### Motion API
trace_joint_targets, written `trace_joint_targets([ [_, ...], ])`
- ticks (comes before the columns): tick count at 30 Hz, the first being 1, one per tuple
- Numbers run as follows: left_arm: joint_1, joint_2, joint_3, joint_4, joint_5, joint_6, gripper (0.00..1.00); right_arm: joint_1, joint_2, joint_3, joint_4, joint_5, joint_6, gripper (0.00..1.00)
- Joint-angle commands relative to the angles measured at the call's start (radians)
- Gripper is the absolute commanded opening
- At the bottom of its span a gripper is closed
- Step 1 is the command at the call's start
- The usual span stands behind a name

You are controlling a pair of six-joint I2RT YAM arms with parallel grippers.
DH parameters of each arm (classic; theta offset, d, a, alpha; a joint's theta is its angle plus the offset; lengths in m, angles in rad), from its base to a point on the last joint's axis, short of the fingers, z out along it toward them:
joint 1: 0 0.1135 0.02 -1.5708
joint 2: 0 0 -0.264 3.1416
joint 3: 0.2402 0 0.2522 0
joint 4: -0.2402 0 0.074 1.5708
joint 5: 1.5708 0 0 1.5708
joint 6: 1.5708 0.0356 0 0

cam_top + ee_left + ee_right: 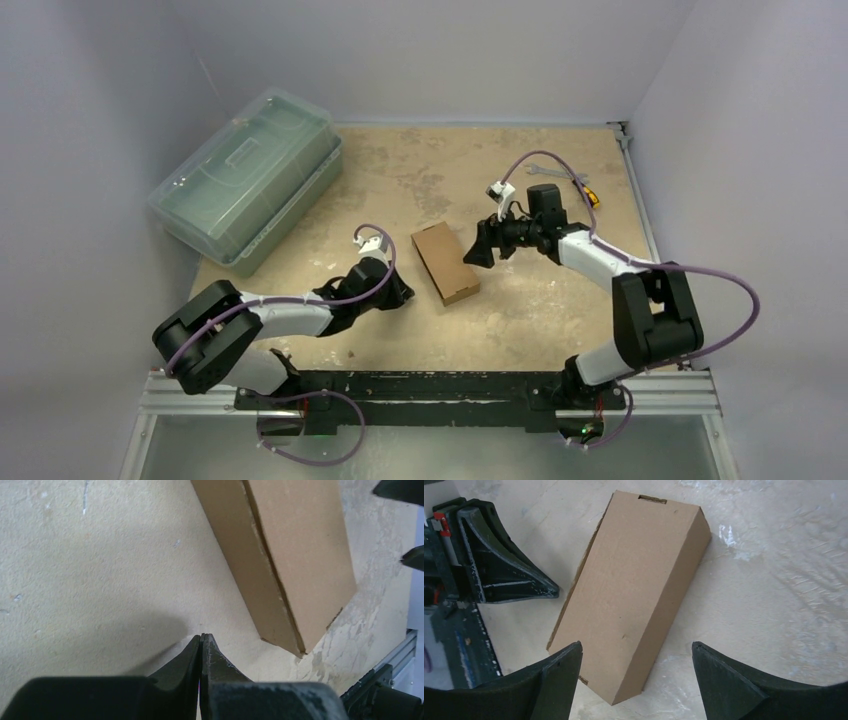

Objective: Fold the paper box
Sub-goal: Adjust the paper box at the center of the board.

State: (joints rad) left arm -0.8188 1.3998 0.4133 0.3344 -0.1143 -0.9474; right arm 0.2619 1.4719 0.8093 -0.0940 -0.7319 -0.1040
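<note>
The paper box [445,262] is a plain brown closed carton lying flat on the table between both arms. In the left wrist view the paper box [290,555] lies ahead and to the right of my left gripper [201,637], which is shut with nothing in it, just left of the carton. My right gripper [478,250] stands open beside the carton's right side, apart from it. In the right wrist view the paper box [634,595] lies ahead of my right gripper [636,647], its near corner between the spread fingers. The left gripper [504,572] shows beyond it.
A large translucent green plastic case [245,178] stands at the back left. A wrench [545,170] and a small yellow-and-black tool [590,195] lie at the back right. A metal rail [430,395] runs along the near table edge.
</note>
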Motion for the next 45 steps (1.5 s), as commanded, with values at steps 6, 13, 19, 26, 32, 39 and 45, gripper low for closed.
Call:
trace_joint_targets([
  [6, 0.005, 0.015, 0.038, 0.119, 0.039, 0.017, 0.0, 0.002, 0.126, 0.063, 0.088, -0.092, 0.167, 0.76],
  [13, 0.007, 0.027, 0.025, 0.137, 0.044, 0.01, 0.0, 0.002, 0.173, 0.062, 0.091, -0.072, 0.199, 0.59],
  [19, 0.012, 0.013, -0.005, 0.191, 0.071, -0.015, 0.0, -0.007, 0.201, 0.065, 0.09, -0.064, 0.203, 0.43],
  [26, 0.05, 0.027, -0.089, 0.379, 0.16, -0.097, 0.06, -0.029, 0.206, 0.061, 0.091, -0.063, 0.213, 0.33],
  [32, 0.063, 0.076, -0.107, 0.509, 0.222, -0.139, 0.47, -0.064, 0.223, 0.056, 0.091, -0.093, 0.226, 0.3],
  [39, 0.065, 0.164, -0.084, 0.646, 0.255, -0.151, 0.68, -0.097, 0.26, 0.063, 0.081, -0.128, 0.232, 0.27],
  [45, 0.068, 0.285, -0.062, 0.804, 0.268, -0.2, 0.84, -0.118, 0.283, 0.063, 0.072, -0.146, 0.243, 0.27],
])
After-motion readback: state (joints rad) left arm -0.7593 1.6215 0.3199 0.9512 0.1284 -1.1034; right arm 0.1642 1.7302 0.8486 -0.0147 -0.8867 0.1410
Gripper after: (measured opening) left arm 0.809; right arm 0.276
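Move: The closed paper box lies some 7 cm to the right of my closed left fingers and about 6 cm farther out, its middle roughly level with them; its near end is about 10 cm to their right and 1 cm back. From my open right hand the box's middle is about 5 cm to the left, level in reach and some 6 cm below, with the near end about 7 cm back and 2 cm left. The board around it is bare. I lower my right hand about 4 cm onto the box's top right edge, tipping the fingers some 20 degrees further down and closing them about two-thirds over that edge, then ease a couple of centimetres right and forward. My left hand shifts 4 cm right towards the box and rises a little, then rolls its left side down about 20 degrees and spreads its fingers wide near the left side. ##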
